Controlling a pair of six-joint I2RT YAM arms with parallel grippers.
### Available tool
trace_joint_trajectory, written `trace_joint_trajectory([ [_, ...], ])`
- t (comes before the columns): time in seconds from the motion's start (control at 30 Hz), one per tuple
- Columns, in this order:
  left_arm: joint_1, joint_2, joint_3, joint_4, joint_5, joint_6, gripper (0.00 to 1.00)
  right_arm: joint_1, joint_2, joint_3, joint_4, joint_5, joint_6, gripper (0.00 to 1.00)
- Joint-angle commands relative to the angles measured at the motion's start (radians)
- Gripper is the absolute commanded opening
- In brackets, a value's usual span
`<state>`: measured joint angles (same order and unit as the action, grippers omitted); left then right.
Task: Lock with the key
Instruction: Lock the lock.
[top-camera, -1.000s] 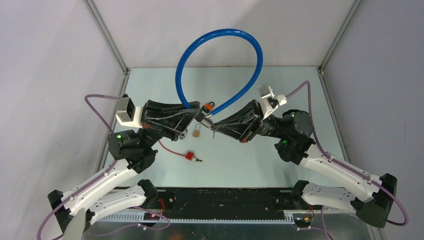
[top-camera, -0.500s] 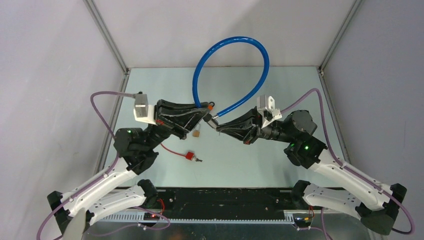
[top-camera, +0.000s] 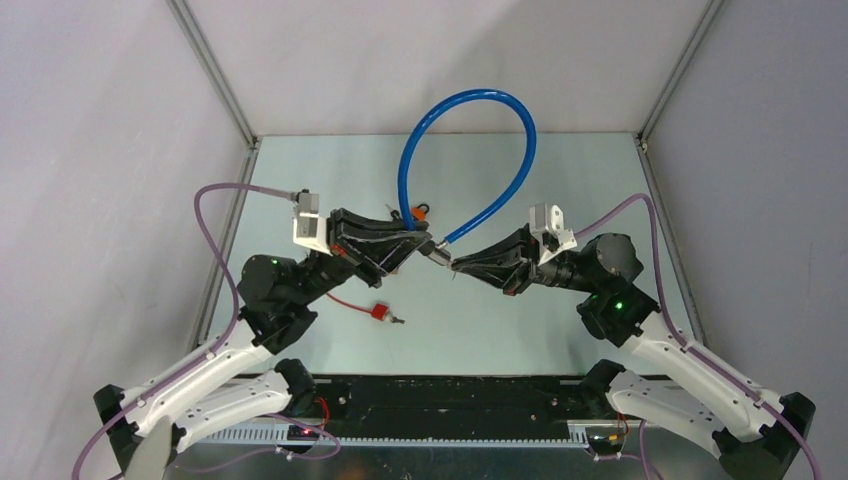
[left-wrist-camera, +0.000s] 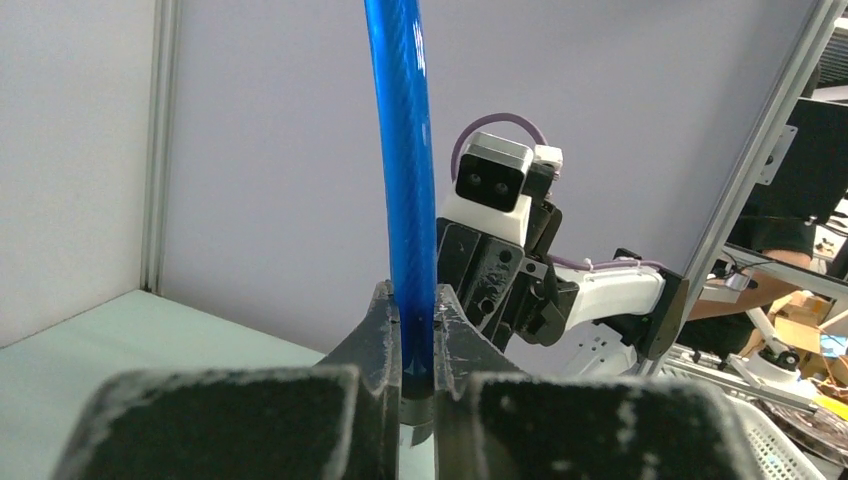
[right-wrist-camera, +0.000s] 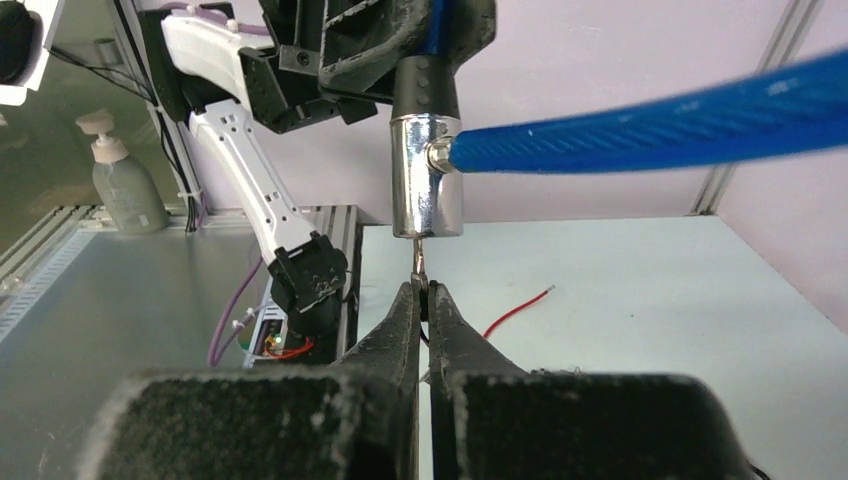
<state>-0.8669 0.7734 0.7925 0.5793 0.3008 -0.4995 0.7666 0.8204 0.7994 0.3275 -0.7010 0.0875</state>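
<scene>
A blue cable lock (top-camera: 470, 100) arches above the table. Its two ends meet in a chrome lock barrel (right-wrist-camera: 425, 175) between the two grippers. My left gripper (top-camera: 420, 240) is shut on the blue cable (left-wrist-camera: 400, 150) just above the barrel, with the cable running up between its fingers (left-wrist-camera: 380, 330). My right gripper (right-wrist-camera: 421, 295) is shut on the key (right-wrist-camera: 419, 262). The key's thin metal shaft points up into the underside of the barrel. In the top view the right gripper (top-camera: 455, 265) meets the barrel (top-camera: 437, 250) from the right.
A red wire with a small red tag (top-camera: 380, 313) lies on the table below the left gripper, and the red wire (right-wrist-camera: 515, 310) also shows in the right wrist view. An orange piece (top-camera: 420, 211) sits behind the left fingertips. A soap bottle (right-wrist-camera: 120, 180) stands off the table.
Both grippers have shifted to the right together, still joined at the barrel. The cable loop has swung right and narrowed. The small brass padlock seen under the grippers earlier no longer shows.
</scene>
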Motion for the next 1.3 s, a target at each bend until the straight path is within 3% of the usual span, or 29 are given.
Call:
trace_joint_trajectory([
  [0.0,0.019,-0.121,0.06,0.32,-0.107,0.042,0.0,-0.057,-0.002,-0.055,-0.074,-0.026,0.08,0.0],
  [0.23,0.018,-0.109,0.079,0.314,-0.025,0.049,0.0,-0.087,0.045,-0.022,-0.11,-0.317,0.073,0.0],
  [0.33,0.018,-0.113,0.083,0.303,-0.02,0.053,0.0,-0.087,0.045,-0.01,-0.199,-0.205,0.043,0.0],
  [0.47,0.017,-0.106,0.086,0.301,0.015,0.052,0.0,-0.089,0.052,-0.01,-0.148,-0.103,0.105,0.0],
  [0.6,0.017,-0.095,0.091,0.301,0.047,0.051,0.0,-0.077,0.054,-0.009,-0.027,-0.097,0.209,0.47],
  [0.67,0.017,-0.09,0.093,0.301,0.059,0.05,0.0,-0.052,0.046,-0.01,0.032,-0.091,0.241,0.6],
  [0.8,0.017,-0.078,0.091,0.301,0.079,0.039,0.0,0.031,0.017,-0.009,0.138,-0.014,0.222,0.7],
  [1.07,0.018,-0.047,0.088,0.303,0.119,-0.012,0.0,0.121,0.064,0.005,0.411,0.113,0.247,0.77],
  [1.27,0.018,-0.023,0.091,0.319,0.144,-0.045,0.0,0.166,0.131,0.094,0.38,0.098,0.189,0.81],
])
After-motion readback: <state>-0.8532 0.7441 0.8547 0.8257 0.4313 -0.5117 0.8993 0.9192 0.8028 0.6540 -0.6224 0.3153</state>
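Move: The right fingers still pinch the key, whose bow is about 1 cm left of and above the hand point. The lock's silver cylinder is some 4 cm above, 2 cm left and 1 cm ahead; the cable's side plug sits 2 cm ahead of the cylinder, and the black collar about 3 cm above it. From the left hand, holding the lock at that collar, the cylinder is about 4 cm below, 2 cm right and 2 cm back. The right fingers come free of the key as the hands part: the right hand drops about 6 cm still shut, then opens wide while climbing some 10 cm and drawing slightly back. The left hand keeps its hold on the lock and lifts it nearly 10 cm, also left and back, tilting about 25 degrees, before easing a little right and down. ##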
